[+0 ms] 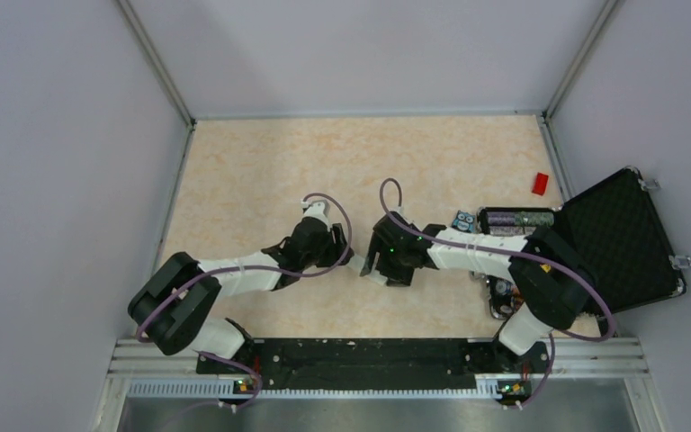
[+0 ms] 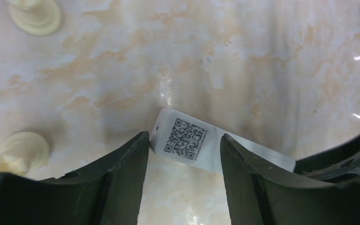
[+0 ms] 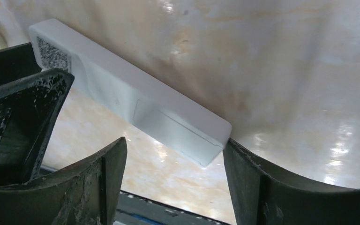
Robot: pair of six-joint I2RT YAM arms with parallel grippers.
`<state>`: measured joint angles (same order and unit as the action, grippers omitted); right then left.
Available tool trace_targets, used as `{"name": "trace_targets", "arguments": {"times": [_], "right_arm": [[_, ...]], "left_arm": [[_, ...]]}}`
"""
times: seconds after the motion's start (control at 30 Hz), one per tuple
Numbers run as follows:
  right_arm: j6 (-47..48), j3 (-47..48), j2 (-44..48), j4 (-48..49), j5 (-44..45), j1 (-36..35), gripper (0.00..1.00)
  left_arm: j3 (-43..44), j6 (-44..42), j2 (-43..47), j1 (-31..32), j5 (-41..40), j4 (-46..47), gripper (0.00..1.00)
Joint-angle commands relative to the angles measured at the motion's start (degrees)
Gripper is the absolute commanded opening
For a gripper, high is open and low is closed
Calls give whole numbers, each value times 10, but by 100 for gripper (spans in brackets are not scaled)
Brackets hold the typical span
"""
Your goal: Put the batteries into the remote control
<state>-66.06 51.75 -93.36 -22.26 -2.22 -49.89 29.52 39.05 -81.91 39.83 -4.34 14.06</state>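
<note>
The remote control is a slim white bar on the marbled table between my two grippers. In the left wrist view its end with a QR label sits between the tips of my left gripper. That gripper is open, and its left fingertip is at the label's corner. In the right wrist view the remote shows its back cover. Its near end rests against the right finger of my open right gripper. The batteries are out of view.
Two cream lumps lie left of the left gripper. An open black case stands at the right, with a striped roll and a red block near it. Grey walls enclose the table.
</note>
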Motion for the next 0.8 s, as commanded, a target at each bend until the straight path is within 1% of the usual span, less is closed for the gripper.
{"name": "trace_targets", "arguments": {"times": [0.0,0.17,0.23,0.37,0.47,0.53,0.6,0.77], "right_arm": [[60,-42,62,-6,63,-2,74],[88,-86,121,-19,53,-1,75],[99,-95,146,-35,59,-1,75],[142,-97,198,-37,76,-2,75],[218,-82,219,-6,66,-2,76],[273,-63,210,11,48,-3,76],[321,-34,182,14,49,-13,77],[414,52,62,-2,77,-42,77]], "left_arm": [[40,-2,25,11,50,-26,64],[54,-6,61,11,49,-50,80],[58,-7,77,11,26,-61,83],[60,-4,130,10,3,-110,86],[56,3,191,10,-21,-162,86],[51,14,244,10,-38,-197,86],[47,26,287,9,-57,-239,86],[40,65,401,9,-111,-333,85]]}}
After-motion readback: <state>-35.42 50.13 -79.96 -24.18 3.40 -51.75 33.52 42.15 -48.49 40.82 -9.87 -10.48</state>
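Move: Between the two hands, the closed remote control lies face down on the table. Its middle is about 4 cm right of the left hand, 3 cm back and 2 cm below. From the right hand it is some 4 cm to the left, 3 cm ahead and 2 cm below. Of the two cream pegs, the near one stands roughly 9 cm left of the left hand and 1 cm ahead, the far one about 7 cm left and 7 cm ahead, both about 2 cm lower. Opening wider around the coded end, the left fingers clear the remote control, and that hand climbs about 13 cm, swinging left and a little back after a slight shift right. The right hand, fingers still wide open, slides some 6 cm right and slightly back off the other end, then rises 5 cm, coming partly back left and forward over the remote while turning counter-clockwise. ##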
